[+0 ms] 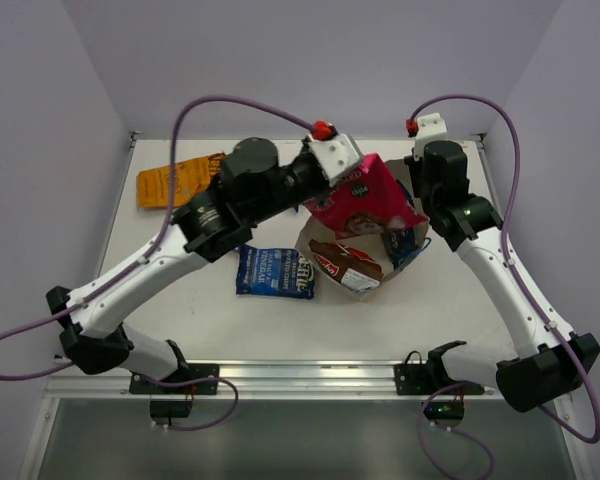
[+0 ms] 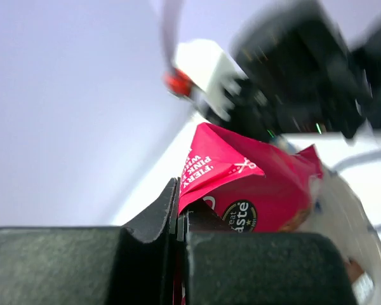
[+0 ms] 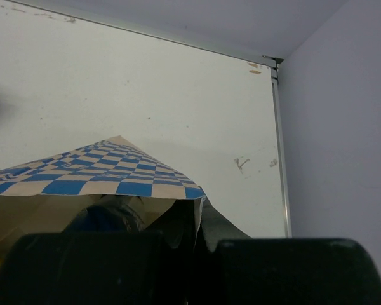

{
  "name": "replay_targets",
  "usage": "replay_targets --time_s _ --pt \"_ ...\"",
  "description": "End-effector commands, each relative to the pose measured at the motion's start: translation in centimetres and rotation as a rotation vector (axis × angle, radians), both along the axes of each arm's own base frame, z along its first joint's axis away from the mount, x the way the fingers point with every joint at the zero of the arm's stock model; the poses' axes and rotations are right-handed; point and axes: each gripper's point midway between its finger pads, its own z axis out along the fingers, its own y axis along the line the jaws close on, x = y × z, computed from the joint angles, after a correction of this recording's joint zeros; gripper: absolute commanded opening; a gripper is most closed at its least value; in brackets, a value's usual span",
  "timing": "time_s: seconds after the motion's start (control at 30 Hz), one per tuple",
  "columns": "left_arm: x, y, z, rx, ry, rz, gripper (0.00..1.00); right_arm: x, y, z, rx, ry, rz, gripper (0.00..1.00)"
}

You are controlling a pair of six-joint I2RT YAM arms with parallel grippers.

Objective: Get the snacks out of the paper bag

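The tan paper bag (image 1: 311, 240) stands in the middle of the table with its mouth open. My left gripper (image 1: 348, 184) is shut on a corner of a magenta snack packet (image 1: 368, 203), which is lifted above the bag's mouth. In the left wrist view the left gripper (image 2: 180, 217) pinches the magenta packet (image 2: 254, 187) between closed jaws. A brown-and-white chip bag (image 1: 344, 261) shows inside the bag. My right gripper (image 1: 418, 222) is shut on the bag's right edge. In the right wrist view the right gripper (image 3: 200, 223) clamps the paper bag's blue-checkered flap (image 3: 105, 173).
A dark blue snack packet (image 1: 273, 272) lies on the table left of the bag. An orange packet (image 1: 174, 180) lies at the back left, near the wall. Walls close the table on three sides, and the back right corner (image 3: 274, 63) is near the right gripper.
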Motion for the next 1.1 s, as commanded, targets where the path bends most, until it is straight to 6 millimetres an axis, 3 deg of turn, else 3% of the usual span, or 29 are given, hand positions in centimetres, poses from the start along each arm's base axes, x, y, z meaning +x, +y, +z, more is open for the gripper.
replay_targets --time_s 0.0,0.07,0.13,0.23,0.27,0.33,0.37,0.43,0.47,0.5,0.53,0.57,0.6,0.63,0.73,0.9,1.03,1.07 --pt "0.8 5.4 9.7 -0.322 -0.098 0.217 0.0 0.3 -1.3 2.1 0.003 -0.085 -0.071 0.0" --pt "1.2 8.8 11.4 -0.37 -0.12 0.342 0.0 0.3 -1.8 2.1 0.007 -0.087 -0.098 0.0" --pt "3.0 13.8 11.5 -0.39 -0.118 0.603 0.0 0.2 -2.4 2.2 0.011 -0.093 -0.119 0.0" --pt "5.4 20.6 9.9 -0.347 -0.099 0.911 0.0 0.2 -3.0 2.4 0.018 -0.099 -0.14 0.0" --pt "6.7 23.4 8.5 -0.321 -0.069 1.01 0.0 0.2 -3.0 2.5 0.019 -0.101 -0.145 0.0" --pt "7.5 26.9 6.1 -0.288 -0.031 1.152 0.0 0.3 -3.0 2.4 0.022 -0.1 -0.148 0.0" --pt "8.1 29.0 4.4 -0.267 0.004 1.228 0.0 0.3 -3.0 2.5 0.023 -0.101 -0.146 0.0" --pt "8.5 31.2 0.2 -0.196 0.056 1.315 0.0 0.2 -3.1 2.5 0.02 -0.101 -0.147 0.0" --pt "9.0 33.5 -2.0 -0.174 0.093 1.385 0.0 0.2 -3.2 2.4 0.013 -0.099 -0.153 0.0" --pt "9.3 34.7 -5.4 -0.109 0.135 1.429 0.0 0.1 -3.3 2.2 0.009 -0.095 -0.155 0.0" --pt "9.4 37.6 -7.7 -0.097 0.181 1.523 0.0 0.1 -3.3 2.2 0.008 -0.096 -0.155 0.0" --pt "9.5 38.7 -9.7 -0.07 0.22 1.551 0.0 0.1 -3.3 2.1 0.01 -0.094 -0.154 0.0" --pt "9.3 40.2 -13.4 -0.009 0.278 1.606 0.0 0.1 -3.2 2.4 0.015 -0.102 -0.155 0.0" --pt "8.9 42.8 -15.2 -0.025 0.315 1.689 0.0 0.2 -3.2 2.3 0.017 -0.099 -0.152 0.0" --pt "8.0 45.4 -21.9 0.028 0.421 1.785 0.0 0.4 -2.9 2.4 0.027 -0.1 -0.144 0.0" --pt "8.1 46.1 -27.8 0.131 0.567 1.86 0.01 0.5 -2.4 2.0 0.046 -0.093 -0.12 0.0" --pt "9.4 45.0 -30.4 0.18 0.651 1.809 0.26 0.5 -2.2 1.8 0.049 -0.094 -0.104 0.0" --pt "10.4 44.4 -29.8 0.151 0.665 1.78 0.36 0.4 -2.1 1.8 0.049 -0.095 -0.102 0.0"
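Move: My left hand still holds the pink bag, high above the paper bag, whose middle is about 11 cm to its right and 33 cm below. The bare table for the pink bag lies some 48 cm to its left, 3 cm farther out and 45 cm down. The orange bag is about 25 cm beyond that spot; the purple bag is 11 cm farther out and 17 cm right of it. From my right hand the spot is roughly 69 cm left, 8 cm back, 30 cm below. Keeping the pink bag pinched, I lift my left hand another 10 cm or so clear of the paper bag, swing it about 45 cm left over the laid-out snacks, then sink fast past its starting height to the bare left side, turning roughly 100 degrees counter-clockwise and tipping the fingers down; at the bottom they start to open. My right hand keeps its pinch on the paper bag's rim, drawing it slightly right. ##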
